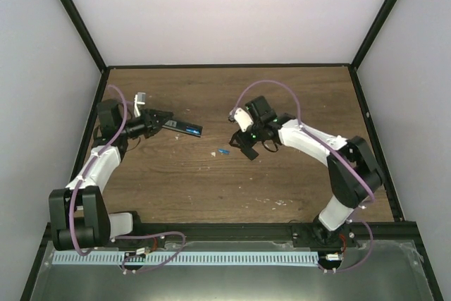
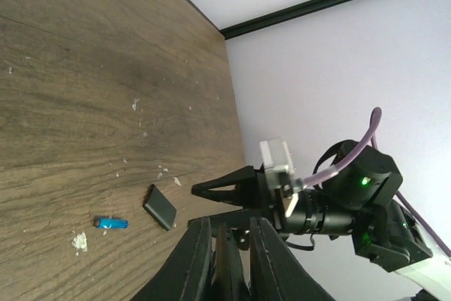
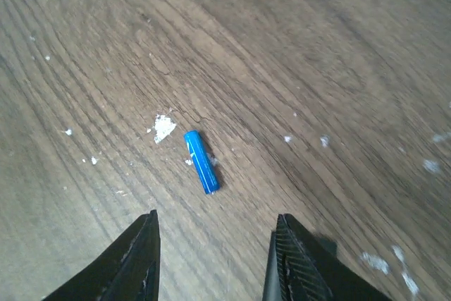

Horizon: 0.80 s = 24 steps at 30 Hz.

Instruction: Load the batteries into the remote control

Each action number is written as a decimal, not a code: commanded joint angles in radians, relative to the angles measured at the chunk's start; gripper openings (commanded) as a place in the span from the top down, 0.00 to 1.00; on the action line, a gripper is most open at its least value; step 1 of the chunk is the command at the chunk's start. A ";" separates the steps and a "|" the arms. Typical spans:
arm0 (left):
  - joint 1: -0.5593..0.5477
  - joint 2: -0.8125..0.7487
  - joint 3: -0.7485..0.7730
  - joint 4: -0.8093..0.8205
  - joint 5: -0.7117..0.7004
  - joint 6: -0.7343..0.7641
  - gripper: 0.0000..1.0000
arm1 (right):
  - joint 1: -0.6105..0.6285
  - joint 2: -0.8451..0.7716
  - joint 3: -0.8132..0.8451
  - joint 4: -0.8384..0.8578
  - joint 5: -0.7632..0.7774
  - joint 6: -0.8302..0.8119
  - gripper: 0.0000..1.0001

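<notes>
My left gripper (image 1: 163,122) is shut on the remote control (image 1: 186,129), a slim black bar that sticks out to the right from the jaws. In the left wrist view the remote (image 2: 227,262) shows edge-on between the left gripper's (image 2: 229,229) fingers. One blue battery (image 1: 224,151) lies on the table, just left of my right gripper (image 1: 243,147). In the right wrist view this battery (image 3: 201,161) lies flat a little ahead of the right gripper (image 3: 215,244), which stands open and holds nothing. The same battery (image 2: 110,223) also shows in the left wrist view.
A short black cover piece (image 2: 160,206) lies on the wooden table (image 1: 211,188) between the battery and the right gripper's fingertips (image 2: 196,189). Small white flecks dot the wood. Black frame rails and pale walls (image 1: 42,103) close in the table on three sides.
</notes>
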 commanded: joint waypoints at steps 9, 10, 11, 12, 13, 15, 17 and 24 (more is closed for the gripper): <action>0.006 -0.019 0.009 -0.011 -0.011 0.012 1.00 | 0.067 0.171 0.025 0.124 0.077 -0.163 0.63; 0.007 -0.019 0.007 -0.008 -0.012 0.010 1.00 | 0.068 0.178 0.027 0.127 0.080 -0.165 0.63; 0.007 -0.020 0.005 -0.008 -0.014 0.010 1.00 | 0.068 0.184 0.028 0.129 0.082 -0.165 0.63; 0.006 -0.019 0.005 -0.008 -0.015 0.009 1.00 | 0.068 0.189 0.027 0.136 0.082 -0.166 0.63; 0.006 -0.019 0.005 -0.008 -0.017 0.010 1.00 | 0.068 0.194 0.024 0.139 0.082 -0.169 0.64; 0.006 -0.018 0.005 -0.005 -0.020 0.007 1.00 | 0.070 0.207 0.025 0.144 0.079 -0.173 0.64; 0.006 -0.015 0.005 -0.002 -0.022 0.004 1.00 | 0.070 0.216 0.026 0.143 0.080 -0.181 0.64; 0.006 -0.010 0.004 0.002 -0.021 0.000 1.00 | 0.072 0.229 0.019 0.154 0.038 -0.193 0.65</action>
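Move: The loose blue battery lies on the table about 6 cm left of the right hand, 2 cm ahead and some 9 cm below. The black battery cover is about 9 cm right of the battery and roughly level with it. A white flake sits some 4 cm left of the battery. From the left hand, which still holds the remote, the battery is about 18 cm right, 2 cm back and 20 cm below. The right hand sinks about 7.5 cm and edges 2 cm left towards the loose battery, fingers still part-open. ##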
